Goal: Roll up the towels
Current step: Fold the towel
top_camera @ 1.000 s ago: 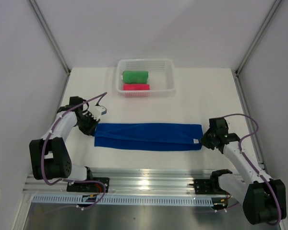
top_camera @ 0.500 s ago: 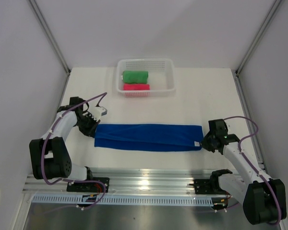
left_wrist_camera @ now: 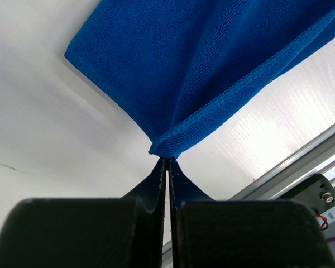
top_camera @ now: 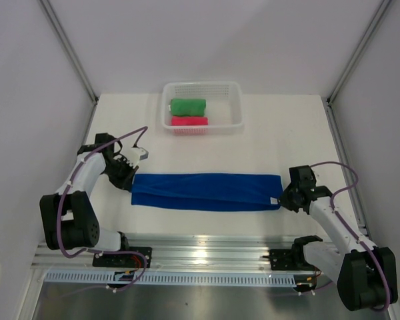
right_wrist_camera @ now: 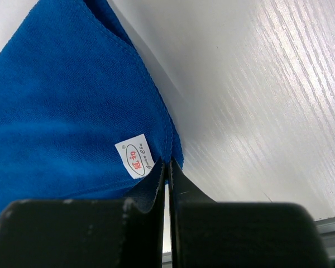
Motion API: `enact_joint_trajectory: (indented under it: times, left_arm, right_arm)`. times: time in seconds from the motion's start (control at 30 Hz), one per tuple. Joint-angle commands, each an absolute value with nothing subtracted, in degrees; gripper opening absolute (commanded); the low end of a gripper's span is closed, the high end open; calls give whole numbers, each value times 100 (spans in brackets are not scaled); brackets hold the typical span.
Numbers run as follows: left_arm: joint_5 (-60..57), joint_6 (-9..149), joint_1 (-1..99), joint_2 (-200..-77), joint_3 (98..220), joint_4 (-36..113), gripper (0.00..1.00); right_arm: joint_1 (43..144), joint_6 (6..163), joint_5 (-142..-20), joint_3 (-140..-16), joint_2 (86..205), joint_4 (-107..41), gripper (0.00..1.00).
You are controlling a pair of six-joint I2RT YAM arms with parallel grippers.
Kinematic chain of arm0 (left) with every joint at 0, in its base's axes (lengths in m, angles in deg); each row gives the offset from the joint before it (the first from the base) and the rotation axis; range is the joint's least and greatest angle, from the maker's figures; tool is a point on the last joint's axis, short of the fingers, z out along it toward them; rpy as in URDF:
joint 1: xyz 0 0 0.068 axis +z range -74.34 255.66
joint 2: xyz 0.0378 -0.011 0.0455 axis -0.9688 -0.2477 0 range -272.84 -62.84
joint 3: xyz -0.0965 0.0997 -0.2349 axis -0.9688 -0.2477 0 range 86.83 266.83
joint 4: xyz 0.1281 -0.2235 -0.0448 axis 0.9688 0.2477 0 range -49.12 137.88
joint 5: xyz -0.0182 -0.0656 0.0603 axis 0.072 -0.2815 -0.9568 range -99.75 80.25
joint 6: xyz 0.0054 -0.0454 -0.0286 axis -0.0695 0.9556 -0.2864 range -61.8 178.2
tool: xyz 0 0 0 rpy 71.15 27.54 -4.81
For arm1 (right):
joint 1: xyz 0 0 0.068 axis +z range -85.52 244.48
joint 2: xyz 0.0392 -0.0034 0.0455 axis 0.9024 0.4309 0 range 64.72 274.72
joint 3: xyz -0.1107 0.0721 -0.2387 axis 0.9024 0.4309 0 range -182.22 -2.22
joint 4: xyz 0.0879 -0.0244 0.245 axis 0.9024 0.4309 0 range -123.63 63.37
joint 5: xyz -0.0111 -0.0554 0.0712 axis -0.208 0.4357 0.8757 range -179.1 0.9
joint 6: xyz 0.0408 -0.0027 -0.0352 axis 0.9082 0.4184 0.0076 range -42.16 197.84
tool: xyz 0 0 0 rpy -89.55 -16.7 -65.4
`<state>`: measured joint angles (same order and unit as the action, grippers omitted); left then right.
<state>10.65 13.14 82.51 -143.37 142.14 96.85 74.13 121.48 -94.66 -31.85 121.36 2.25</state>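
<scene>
The royal blue towel (top_camera: 207, 191) lies folded into a long strip across the table, stretched between both arms. My left gripper (top_camera: 129, 179) is shut on its left corner (left_wrist_camera: 166, 149), the cloth bunched at the fingertips. My right gripper (top_camera: 282, 198) is shut on the right corner (right_wrist_camera: 173, 153), just beside the small white tag (right_wrist_camera: 134, 156). The green towel (top_camera: 188, 106) and the pink towel (top_camera: 189, 121) sit rolled inside the white mesh basket (top_camera: 235, 87) at the back.
The basket stands at the back centre of the white table. A metal rail (top_camera: 200, 250) runs along the near edge, also seen as a rail (left_wrist_camera: 301, 162) in the left wrist view. Grey walls close in the sides.
The right gripper has shifted slightly toward the near edge, still holding the towel's corner. The left arm and the towel have barely moved.
</scene>
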Motion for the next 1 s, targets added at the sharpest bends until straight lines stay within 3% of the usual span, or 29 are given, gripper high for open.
enact_joint_trajectory:
  times: [0.0,0.4,0.47,0.57,0.63,0.97]
  left_arm:
    - [1231,1074,8339,-14141,14212,9828,1]
    - [844,977,8339,-14615,13552,9362,3]
    - [800,951,8339,-14677,13534,9379,7]
    - [704,933,8331,-14712,13517,9397,27]
    - [651,907,8331,-14695,13534,9432,36]
    - [1089,318,8348,-14343,14525,10846,45]
  right_arm:
    - [7423,12134,-9604,-3114,12124,135,0]
    - [7423,12170,-9666,-2956,12115,30,3]
    - [7423,12178,-9648,-2956,12106,21,7]
    - [7415,12196,-9622,-3017,12054,65,30]
    - [7415,12231,-9622,-3096,11939,91,36]
    - [7423,11757,-10096,-4185,11579,706,41]
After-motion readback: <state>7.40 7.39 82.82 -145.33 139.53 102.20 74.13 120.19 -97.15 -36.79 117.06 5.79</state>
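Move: The left hand holds one folded-over corner of the blue towel; the near-left corner of the lower layer, where it goes, lies about 4 cm back and 5 cm below. The towel's far-left corner is some 7 cm ahead of that hand and 2 cm right. The right hand holds the other corner; its near-right spot is about 2 cm back and 1 cm down, with the white tag 2 cm left, level with the hand. Left hand takes its towel corner some 4 cm down and back, right barely dips; both open and rise. ##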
